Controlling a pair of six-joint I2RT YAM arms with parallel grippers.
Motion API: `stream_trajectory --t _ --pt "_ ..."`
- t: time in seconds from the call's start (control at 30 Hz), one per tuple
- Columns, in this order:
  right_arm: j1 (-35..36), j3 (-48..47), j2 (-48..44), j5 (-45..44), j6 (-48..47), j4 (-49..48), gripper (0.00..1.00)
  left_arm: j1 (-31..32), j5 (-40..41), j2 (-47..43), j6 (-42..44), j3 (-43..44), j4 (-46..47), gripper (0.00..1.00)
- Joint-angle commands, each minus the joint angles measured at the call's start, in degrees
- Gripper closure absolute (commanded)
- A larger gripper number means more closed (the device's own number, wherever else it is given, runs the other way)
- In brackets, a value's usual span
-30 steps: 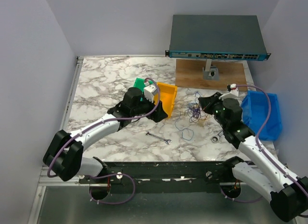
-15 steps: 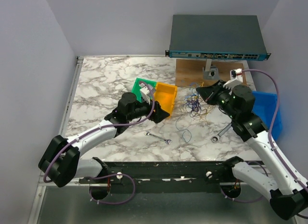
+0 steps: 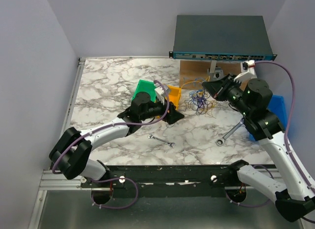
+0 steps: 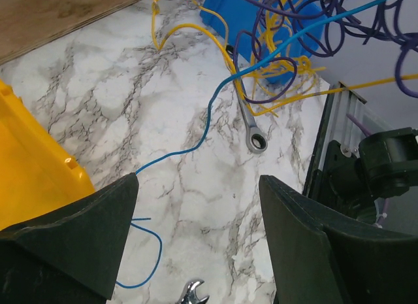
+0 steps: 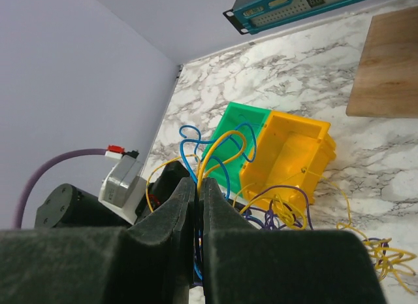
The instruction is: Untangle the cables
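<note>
The cables (image 3: 198, 102) are a bunch of thin yellow, blue and purple wires hanging above the marble table (image 3: 108, 86), right of the yellow bin (image 3: 173, 93). My right gripper (image 3: 206, 86) is raised over them. In the right wrist view, the right gripper (image 5: 198, 183) is shut on yellow and blue cable loops (image 5: 215, 147), with purple wires (image 5: 281, 212) dangling below. My left gripper (image 3: 176, 115) is held well above the table beside the yellow bin, left of the bunch. In the left wrist view, the left gripper (image 4: 196, 238) is open over bare marble, and a blue cable (image 4: 209, 114) trails from the bunch to the table.
A green bin (image 3: 143, 86) adjoins the yellow bin. A blue bin (image 3: 275, 103) sits at the right edge. A ratchet wrench (image 3: 230, 133) and a small spanner (image 3: 162, 141) lie near the front. A network switch (image 3: 221, 37) stands above a wooden board (image 3: 197, 74) at the back.
My right gripper has risen and moved toward the back, lifting the cables off the table. My left gripper has shifted right, closer to the bunch.
</note>
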State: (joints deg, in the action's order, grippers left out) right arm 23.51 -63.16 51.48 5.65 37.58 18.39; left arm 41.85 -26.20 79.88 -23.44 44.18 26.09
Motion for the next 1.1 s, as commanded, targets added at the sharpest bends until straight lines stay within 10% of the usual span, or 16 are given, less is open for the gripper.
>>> stream_trajectory --t 0.0,0.4,0.7,0.8,1.07 --pt "-0.30 -4.10 0.37 2.00 -0.19 2.77 0.99 1.12 0.77 2.88 -0.03 3.71 1.71 0.24" --pt "-0.30 -8.32 0.42 4.10 2.83 3.58 0.99 2.75 0.55 7.71 1.47 11.24 -1.56 0.28" --pt "-0.35 -6.47 -2.30 -1.30 6.08 3.13 0.99 2.87 -3.84 8.49 -4.14 10.57 8.68 0.56" --pt "-0.31 -4.79 -3.60 -4.61 6.76 2.79 0.99 2.81 -4.50 8.60 -4.86 10.48 9.47 1.00" --pt "-0.30 5.67 -7.88 -28.12 5.19 6.69 0.99 -0.74 5.39 -2.10 -4.81 5.43 -3.96 1.00"
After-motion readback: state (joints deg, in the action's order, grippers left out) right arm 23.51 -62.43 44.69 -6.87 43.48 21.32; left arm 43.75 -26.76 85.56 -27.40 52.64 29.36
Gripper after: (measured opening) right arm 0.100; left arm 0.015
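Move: Just beyond the left hand's open fingers runs a loose blue cable strand, about 5 cm to the right, 1 cm ahead and some 3 cm higher. The hanging tangle is roughly 9 cm right of this hand, 3 cm ahead and 4 cm above; the orange bin about 12 cm ahead, 5 cm left and 17 cm below. From the right hand, already gripping the bundle, that strand lies some 2 cm back, 5 cm left and 13 cm down; the tangle about 12 cm down, 1 cm left. Reaching right towards the blue strand beside the tangle, the left hand travels about 5 cm, climbs nearly as far, and shuts its open fingers to pinch the strand, then eases a centimetre back left. The right hand keeps its grip on the cables, lifting them about 5 cm before swinging right and down, away from the left hand, turning some 15 degrees clockwise. ##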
